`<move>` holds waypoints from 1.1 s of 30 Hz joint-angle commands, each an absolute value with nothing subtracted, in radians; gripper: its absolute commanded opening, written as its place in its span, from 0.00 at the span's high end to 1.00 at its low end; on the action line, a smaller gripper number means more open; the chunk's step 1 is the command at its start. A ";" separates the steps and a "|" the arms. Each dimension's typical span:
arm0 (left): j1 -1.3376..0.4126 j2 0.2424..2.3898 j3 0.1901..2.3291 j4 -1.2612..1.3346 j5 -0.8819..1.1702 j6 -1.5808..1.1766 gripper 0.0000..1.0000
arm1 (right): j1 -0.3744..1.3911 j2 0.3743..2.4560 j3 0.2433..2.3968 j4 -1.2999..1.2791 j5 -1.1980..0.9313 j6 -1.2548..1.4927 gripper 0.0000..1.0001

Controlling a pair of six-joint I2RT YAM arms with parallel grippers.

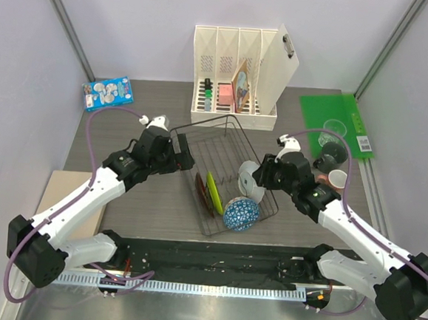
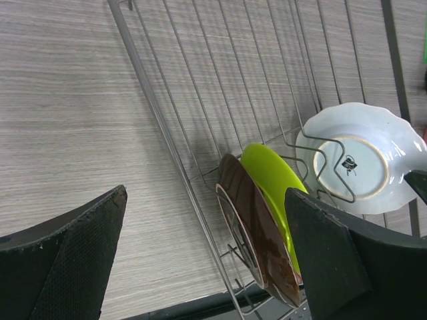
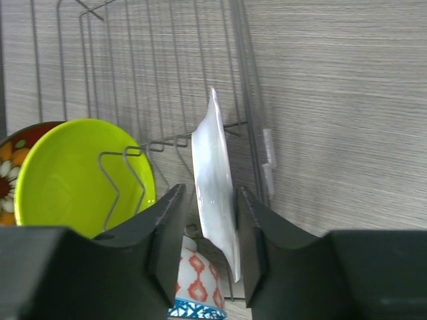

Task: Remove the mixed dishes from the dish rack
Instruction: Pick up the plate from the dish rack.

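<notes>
The dark wire dish rack holds a white plate, a lime-green plate, a red floral plate and a blue patterned bowl. My right gripper straddles the white plate's rim. The right finger touches it and a small gap shows at the left finger. The plate still stands in the rack. My left gripper is wide open over the rack's left edge, above the red plate and the lime plate. A clear glass, a dark grey mug and a pink mug stand to the right.
A cream file holder stands behind the rack. A green mat lies at the back right under the glass. A blue packet lies at the back left. A wooden board lies at the left edge.
</notes>
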State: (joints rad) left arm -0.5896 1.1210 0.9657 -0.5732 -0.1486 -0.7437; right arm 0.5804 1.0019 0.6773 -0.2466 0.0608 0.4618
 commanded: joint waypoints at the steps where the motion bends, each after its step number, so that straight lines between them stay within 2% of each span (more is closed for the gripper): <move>1: -0.589 1.137 0.950 -0.534 -0.141 -0.752 0.00 | 0.586 1.021 0.686 -0.163 0.014 0.468 0.60; 13: -0.589 1.155 0.939 -0.528 -0.124 -0.756 0.01 | 0.595 1.146 0.683 -0.100 -0.095 0.469 0.69; 16: -0.589 1.157 0.939 -0.528 -0.124 -0.756 0.01 | 0.597 1.155 0.678 -0.089 -0.103 0.469 0.77; 18: -0.589 1.158 0.940 -0.529 -0.126 -0.756 0.01 | 0.597 1.151 0.681 -0.098 -0.089 0.465 0.89; 21: -0.589 1.158 0.946 -0.535 -0.127 -0.753 0.01 | 0.595 1.125 0.696 -0.123 -0.061 0.450 0.99; 33: -0.589 1.147 0.976 -0.558 -0.140 -0.742 0.02 | 0.595 1.000 0.926 -0.340 -0.031 0.365 0.99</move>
State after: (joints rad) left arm -0.5896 1.1568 0.9421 -0.5663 -0.1299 -0.7517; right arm 0.5976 1.0821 0.7918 -0.3145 -0.0761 0.4164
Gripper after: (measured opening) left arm 0.983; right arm 0.159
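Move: The white plate stands edge-on in the rack in line with the right hand's half-open fingers, its middle some 3 cm to their left, about 1 cm back and roughly 6 cm below. The blue patterned bowl lies about 10 cm back and 4 cm left of this hand; the green plate is some 12 cm left and 6 cm back, both around 8 cm lower. From the left hand, the white plate is about 18 cm right, 5 cm back and 9 cm down. The right hand slides about 3.5 cm left and some 2.5 cm down onto the upper part of the white plate, turning slightly counter-clockwise, and its half-open fingers close to pinch the plate by its rim, one finger on each face. With the plate gripped it then goes up about 4 cm, easing slightly back towards the base, while the left hand sinks about 2 cm and stays there, wide open and empty. ##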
